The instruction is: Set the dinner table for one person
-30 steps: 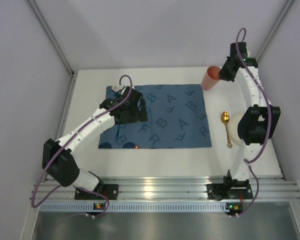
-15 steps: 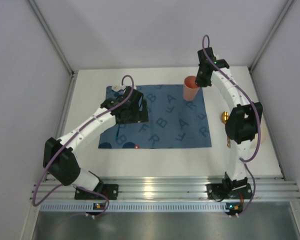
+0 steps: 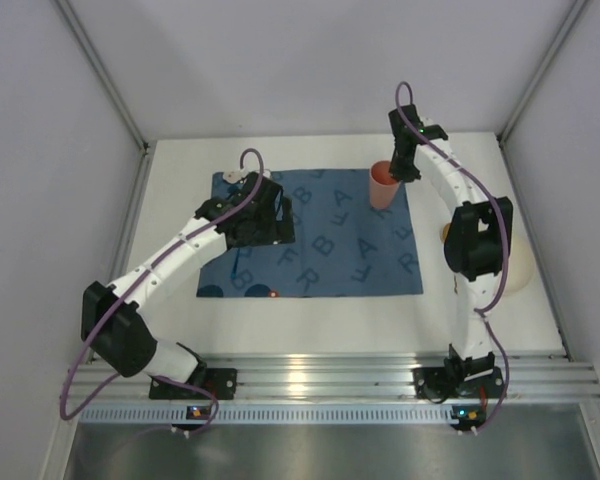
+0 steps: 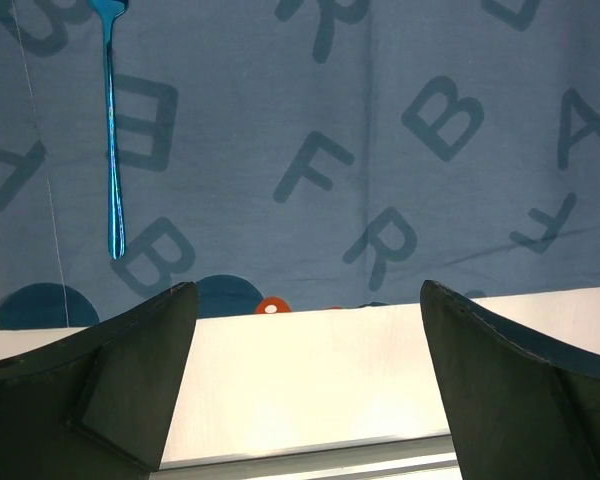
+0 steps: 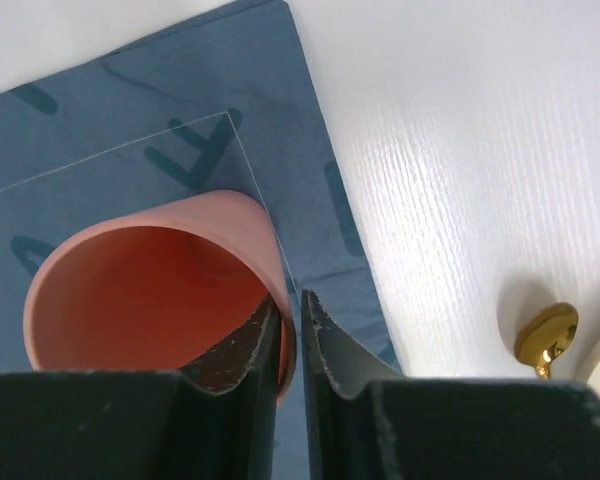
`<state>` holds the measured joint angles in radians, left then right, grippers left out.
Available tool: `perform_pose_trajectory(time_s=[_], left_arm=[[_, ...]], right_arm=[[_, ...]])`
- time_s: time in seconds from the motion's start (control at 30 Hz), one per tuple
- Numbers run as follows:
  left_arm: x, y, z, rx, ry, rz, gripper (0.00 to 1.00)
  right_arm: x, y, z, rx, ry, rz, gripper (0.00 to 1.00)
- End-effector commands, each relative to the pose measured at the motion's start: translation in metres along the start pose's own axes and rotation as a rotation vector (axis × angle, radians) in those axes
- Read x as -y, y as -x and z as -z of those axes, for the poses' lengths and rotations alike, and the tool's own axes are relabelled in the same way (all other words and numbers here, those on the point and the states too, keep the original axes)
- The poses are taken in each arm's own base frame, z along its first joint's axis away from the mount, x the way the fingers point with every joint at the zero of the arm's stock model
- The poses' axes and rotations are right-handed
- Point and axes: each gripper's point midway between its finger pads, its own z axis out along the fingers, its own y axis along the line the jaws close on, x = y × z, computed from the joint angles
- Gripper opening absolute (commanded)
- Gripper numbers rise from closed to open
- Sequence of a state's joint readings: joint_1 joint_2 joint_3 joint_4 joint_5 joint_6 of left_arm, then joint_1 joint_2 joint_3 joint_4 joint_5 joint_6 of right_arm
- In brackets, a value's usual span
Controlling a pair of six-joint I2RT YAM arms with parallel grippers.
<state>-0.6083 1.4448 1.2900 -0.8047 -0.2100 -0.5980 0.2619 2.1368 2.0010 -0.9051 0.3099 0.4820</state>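
Note:
A pink cup (image 3: 382,185) stands upright on the far right corner of the dark blue lettered placemat (image 3: 330,240), which lies on the white dinner table (image 3: 175,190). My right gripper (image 3: 400,168) is over it. In the right wrist view, the right gripper (image 5: 290,300) has its jaws nearly closed over the rim of the cup (image 5: 150,290), one finger inside and one outside, with a thin gap at the outer finger. My left gripper (image 3: 263,215) hovers over the mat's left part. In the left wrist view, the left gripper (image 4: 305,290) is wide open and empty, and a blue fork (image 4: 111,130) lies on the mat.
A gold spoon (image 5: 545,335) lies on the table right of the mat. A cream dish (image 3: 518,270) sits by it, partly hidden by my right arm. The silver rail (image 3: 310,375) edges the near side. Grey walls enclose the table.
My right arm carried the pink cup leftward from the table's far right corner onto the mat's far right corner. Its jaws have eased slightly. The left arm has barely moved.

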Motion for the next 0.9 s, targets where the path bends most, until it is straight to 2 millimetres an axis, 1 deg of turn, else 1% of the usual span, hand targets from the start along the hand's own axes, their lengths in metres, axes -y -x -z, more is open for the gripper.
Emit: perform_pose_trajectory(time_s=[0.0,0.07,0.1,0.17,0.2,0.23,0.27,0.3,0.33,0.37,0.4,0.43,0.47,0.5,0.53,0.57,0.6,0.63,0.67,0.7,0.73,0.77,0.8,0.83,0.87], left_arm=[[-0.001,0.011,0.01,0.045,-0.013,-0.005,0.98],[-0.001,0.01,0.01,0.041,-0.013,-0.008,0.98],[-0.001,0.01,0.01,0.041,-0.016,-0.009,0.98],[0.001,0.01,0.01,0.036,-0.024,-0.014,0.98],[0.001,0.01,0.009,0.035,-0.025,-0.014,0.98],[0.002,0.009,0.009,0.031,-0.026,-0.018,0.98],[0.002,0.009,0.008,0.028,-0.028,-0.021,0.98],[0.003,0.008,0.008,0.024,-0.032,-0.023,0.98],[0.003,0.008,0.008,0.023,-0.034,-0.026,0.98],[0.003,0.008,0.009,0.02,-0.037,-0.031,0.98],[0.004,0.007,0.009,0.018,-0.041,-0.034,0.98],[0.004,0.006,0.008,0.014,-0.042,-0.042,0.98],[0.004,0.005,0.007,0.01,-0.043,-0.049,0.98],[0.004,0.005,0.007,0.008,-0.046,-0.054,0.98],[0.005,0.003,0.006,0.003,-0.053,-0.068,0.98],[0.004,0.004,0.005,0.003,-0.052,-0.073,0.98],[0.004,0.003,0.005,0.001,-0.057,-0.078,0.98],[0.005,0.002,0.005,-0.004,-0.066,-0.087,0.98],[0.006,0.003,0.005,-0.001,-0.073,-0.09,0.98],[0.006,0.003,0.004,-0.005,-0.077,-0.094,0.98],[0.006,0.003,0.004,-0.004,-0.083,-0.101,0.98],[0.006,0.003,0.004,-0.009,-0.094,-0.103,0.98],[0.006,0.002,0.003,-0.012,-0.099,-0.105,0.98],[0.005,-0.001,0.002,-0.027,-0.108,-0.111,0.98],[0.005,-0.002,0.001,-0.032,-0.112,-0.113,0.98]], right_arm=[[-0.006,0.012,0.01,0.057,0.021,-0.003,0.16],[-0.005,0.018,0.016,0.077,0.026,-0.001,0.26],[-0.005,0.022,0.019,0.09,0.032,-0.004,0.39],[-0.005,0.032,0.03,0.119,0.047,-0.005,0.52],[-0.004,0.034,0.035,0.124,0.048,-0.004,0.65],[-0.002,0.039,0.04,0.133,0.046,-0.013,0.7],[0.001,0.05,0.053,0.165,0.051,-0.033,0.75],[0.006,0.054,0.061,0.174,0.049,-0.045,0.8],[0.017,0.062,0.068,0.19,0.041,-0.073,0.82],[0.028,0.067,0.083,0.211,0.047,-0.114,0.84],[0.038,0.068,0.088,0.214,0.04,-0.143,0.89],[0.062,0.061,0.08,0.187,-0.001,-0.189,0.92],[0.076,0.063,0.093,0.202,0.0,-0.221,0.94],[0.091,0.057,0.092,0.19,-0.02,-0.245,0.98],[0.116,0.054,0.089,0.178,-0.057,-0.293,0.99],[0.133,0.033,0.088,0.141,-0.084,-0.309,0.99],[0.143,0.021,0.088,0.122,-0.099,-0.325,1.0],[0.175,0.013,0.085,0.107,-0.153,-0.394,1.0],[0.189,-0.015,0.088,0.067,-0.178,-0.418,1.0],[0.2,-0.027,0.09,0.053,-0.193,-0.453,1.0],[0.217,-0.04,0.092,0.042,-0.217,-0.519,1.0],[0.225,-0.067,0.098,0.02,-0.219,-0.552,1.0],[0.23,-0.078,0.101,0.02,-0.22,-0.586,1.0],[0.243,-0.102,0.105,0.013,-0.235,-0.652,0.99],[0.248,-0.113,0.107,0.014,-0.241,-0.687,1.0]])
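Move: The cup already stands on the far right part of the mat, its rim still pinched by the right hand. Its middle is about 4 cm left of that hand, level with it front to back, and 5 cm below. The white plate lies about 23 cm right of the right hand and 16 cm back, the gold spoon some 12 cm right and 15 cm back, both about 11 cm below. From the left hand the cup is roughly 25 cm right, 20 cm ahead and 10 cm lower. The right hand stays put at the cup's right rim while its nearly shut fingers spread wide and let go, then it lifts some 8 cm to clear the cup. Still rising at first, it swings fast to the right and back, about 20 cm each way, towards the plate, turning some 35 degrees clockwise and sinking about 5 cm at the end, fingers wide open and touching nothing. ##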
